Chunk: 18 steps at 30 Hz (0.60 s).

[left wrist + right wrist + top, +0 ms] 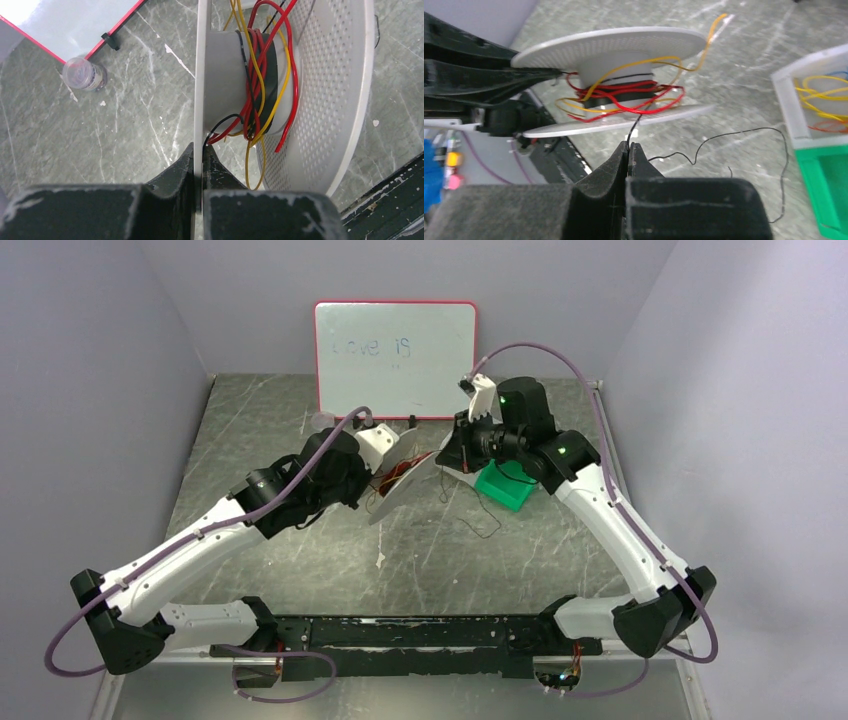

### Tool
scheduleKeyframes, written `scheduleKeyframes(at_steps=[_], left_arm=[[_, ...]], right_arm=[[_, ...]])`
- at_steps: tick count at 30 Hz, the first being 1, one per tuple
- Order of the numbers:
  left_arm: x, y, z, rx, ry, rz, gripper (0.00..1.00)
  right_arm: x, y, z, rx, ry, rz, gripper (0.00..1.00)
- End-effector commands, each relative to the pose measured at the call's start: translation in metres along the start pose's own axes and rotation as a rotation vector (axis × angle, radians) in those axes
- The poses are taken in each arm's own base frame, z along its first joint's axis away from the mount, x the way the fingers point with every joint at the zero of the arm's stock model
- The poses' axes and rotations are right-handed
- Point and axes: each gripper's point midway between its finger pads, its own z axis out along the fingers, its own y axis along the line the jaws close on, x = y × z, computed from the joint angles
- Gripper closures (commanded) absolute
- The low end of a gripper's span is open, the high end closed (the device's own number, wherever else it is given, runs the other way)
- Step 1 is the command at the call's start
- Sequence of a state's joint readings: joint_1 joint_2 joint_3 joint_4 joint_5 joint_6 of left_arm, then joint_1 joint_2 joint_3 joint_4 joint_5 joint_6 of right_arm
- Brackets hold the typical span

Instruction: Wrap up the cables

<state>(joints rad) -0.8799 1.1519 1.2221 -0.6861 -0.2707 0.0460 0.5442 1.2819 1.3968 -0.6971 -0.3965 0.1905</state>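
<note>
A white spool (pixel 225 75) with two perforated flanges hangs above the table, its hub loosely wound with red and orange-yellow cables (pixel 257 85). My left gripper (pixel 199 152) is shut on the edge of one flange (pixel 200 60); a black strand (pixel 220 122) runs along the inner pad. In the right wrist view my right gripper (pixel 628 146) is shut on the black cable (pixel 744 131) just below the spool (pixel 614 42). From there the cable's loose tail curls over the table. From above, both grippers (pixel 385 465) (pixel 447 455) meet at the spool (pixel 400 485).
A white bin (pixel 503 487) holding more yellow and red wires (pixel 821 100) sits right of the spool under the right arm. A red-framed whiteboard (pixel 395 358) leans on the back wall, with a small clear jar (pixel 82 75) beside it. The table (pixel 300 560) is grey marble.
</note>
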Motion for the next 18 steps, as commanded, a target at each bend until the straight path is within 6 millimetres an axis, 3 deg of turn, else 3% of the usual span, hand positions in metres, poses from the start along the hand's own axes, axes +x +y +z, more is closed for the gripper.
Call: scheduleKeyframes(at_steps=[1, 18], left_arm=[[-0.02, 0.015, -0.004, -0.079, -0.063, -0.016, 0.93], [-0.036, 0.033, -0.002, -0.198, -0.11, -0.097, 0.93]], right_arm=[[-0.033, 0.041, -0.011, -0.193, -0.094, 0.047, 0.99], [-0.015, 0.122, -0.008, -0.634, -0.094, 0.188, 0.96]])
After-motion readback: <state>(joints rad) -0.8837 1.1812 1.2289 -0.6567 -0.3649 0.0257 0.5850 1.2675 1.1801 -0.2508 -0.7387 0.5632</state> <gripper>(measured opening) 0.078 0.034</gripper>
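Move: The left gripper still pinches the rim of the spool's left flange, with the spool's core about 4 cm ahead, 7 cm right and 4 cm below. The right gripper holds the black cable; from it the core lies level fore-and-aft, some 8 cm left and 4 cm lower. Some 20 cm below the right gripper, the white tray is roughly 9 cm ahead and 8 cm right, the green tray 2 cm ahead and 16 cm right. Sweep the right gripper about 6 cm left and 4 cm back, in close to the spool's right flange, arching up 3 cm and partly down again. Carry the black cable along at the nearly shut fingertips, easing their squeeze, and swing the fingers some 25 degrees up towards level, pointing left. Keep the left gripper pinched on the flange, easing it forward just over a centimetre. ##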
